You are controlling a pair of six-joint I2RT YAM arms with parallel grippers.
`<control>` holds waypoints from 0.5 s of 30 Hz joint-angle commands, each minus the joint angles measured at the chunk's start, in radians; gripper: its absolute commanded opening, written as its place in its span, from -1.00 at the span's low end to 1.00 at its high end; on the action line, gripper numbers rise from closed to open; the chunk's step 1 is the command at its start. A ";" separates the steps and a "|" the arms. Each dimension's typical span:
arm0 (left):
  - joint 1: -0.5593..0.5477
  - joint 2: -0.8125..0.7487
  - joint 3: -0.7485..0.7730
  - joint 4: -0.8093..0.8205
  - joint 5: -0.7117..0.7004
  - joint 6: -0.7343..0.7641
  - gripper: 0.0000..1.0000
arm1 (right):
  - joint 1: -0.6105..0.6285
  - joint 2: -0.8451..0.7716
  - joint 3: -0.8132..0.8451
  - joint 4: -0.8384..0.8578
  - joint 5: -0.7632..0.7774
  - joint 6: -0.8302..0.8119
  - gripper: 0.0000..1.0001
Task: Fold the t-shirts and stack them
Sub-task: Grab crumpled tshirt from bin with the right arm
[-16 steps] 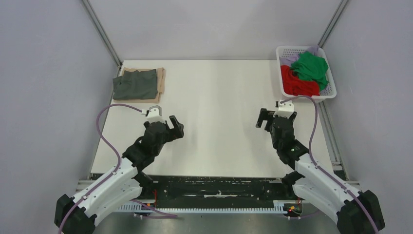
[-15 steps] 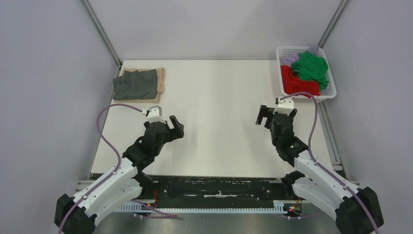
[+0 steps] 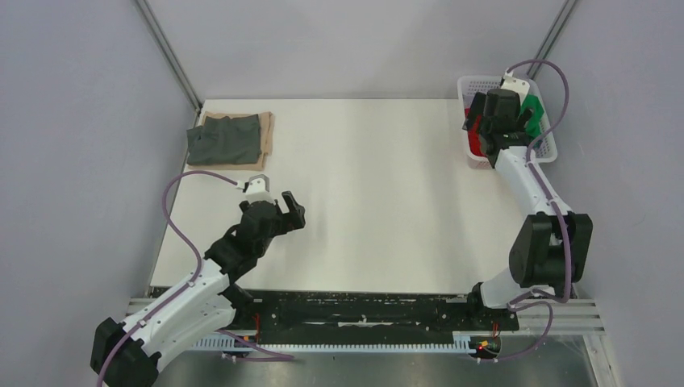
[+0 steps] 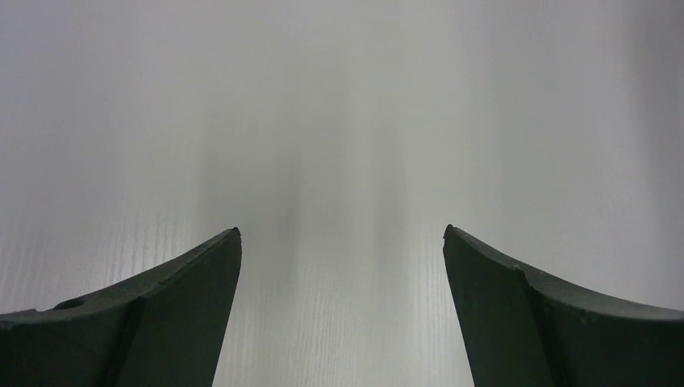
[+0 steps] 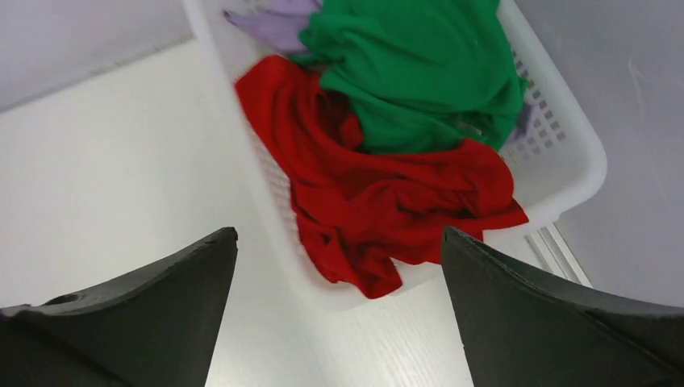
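A dark grey t-shirt [image 3: 223, 141] lies folded on a folded tan t-shirt [image 3: 265, 133] at the table's far left. In the white basket [image 5: 566, 165] a bright red t-shirt [image 5: 387, 201] lies crumpled, partly under a green t-shirt [image 5: 411, 72], with a pale lilac t-shirt [image 5: 274, 24] behind them. My right gripper [image 5: 339, 234] hovers open just above the basket's near end, over the red cloth, holding nothing. In the top view the right gripper [image 3: 494, 121] hides most of the basket's contents. My left gripper [image 3: 290, 211] rests open over bare table at the near left, nothing between its fingers [image 4: 193, 274].
The basket [image 3: 550, 151] sits at the table's far right corner, next to the frame rail [image 3: 556, 32]. White table [image 3: 363, 177] lies between the folded pile and the basket. Grey walls close in both sides.
My right arm has reached from the near right of the table out to the basket, its gripper still open. The left arm and the shirts have not moved.
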 commanded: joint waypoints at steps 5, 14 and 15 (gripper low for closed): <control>-0.002 0.026 0.029 0.038 0.005 -0.017 0.99 | -0.116 0.137 0.071 -0.169 -0.130 0.035 0.84; -0.001 0.015 0.033 0.022 0.000 -0.017 0.99 | -0.143 0.284 0.135 -0.122 -0.167 0.018 0.41; -0.001 0.009 0.031 0.020 -0.002 -0.018 0.99 | -0.145 0.290 0.135 -0.116 -0.179 0.014 0.24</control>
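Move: The crumpled red t-shirt lies in the bin's near-left part, its middle about 14 cm below my right hand, 3 cm ahead and 5 cm to the right. The bin's middle is roughly 6 cm ahead and 9 cm right of this hand; the green t-shirt is about 8 cm ahead and 12 cm right, and the purple one 12 cm ahead and 5 cm right. From my left hand the red t-shirt is some 20 cm ahead and 46 cm right. I sink my open right hand about 11 cm into the bin's near-left part, slanting to the right by some 4 cm early on and then going nearly straight down onto the red t-shirt. On the way I tip the fingers roughly 20 degrees further down and start closing them from wide open to about three quarters, the tips arriving at the folds of the red cloth. ##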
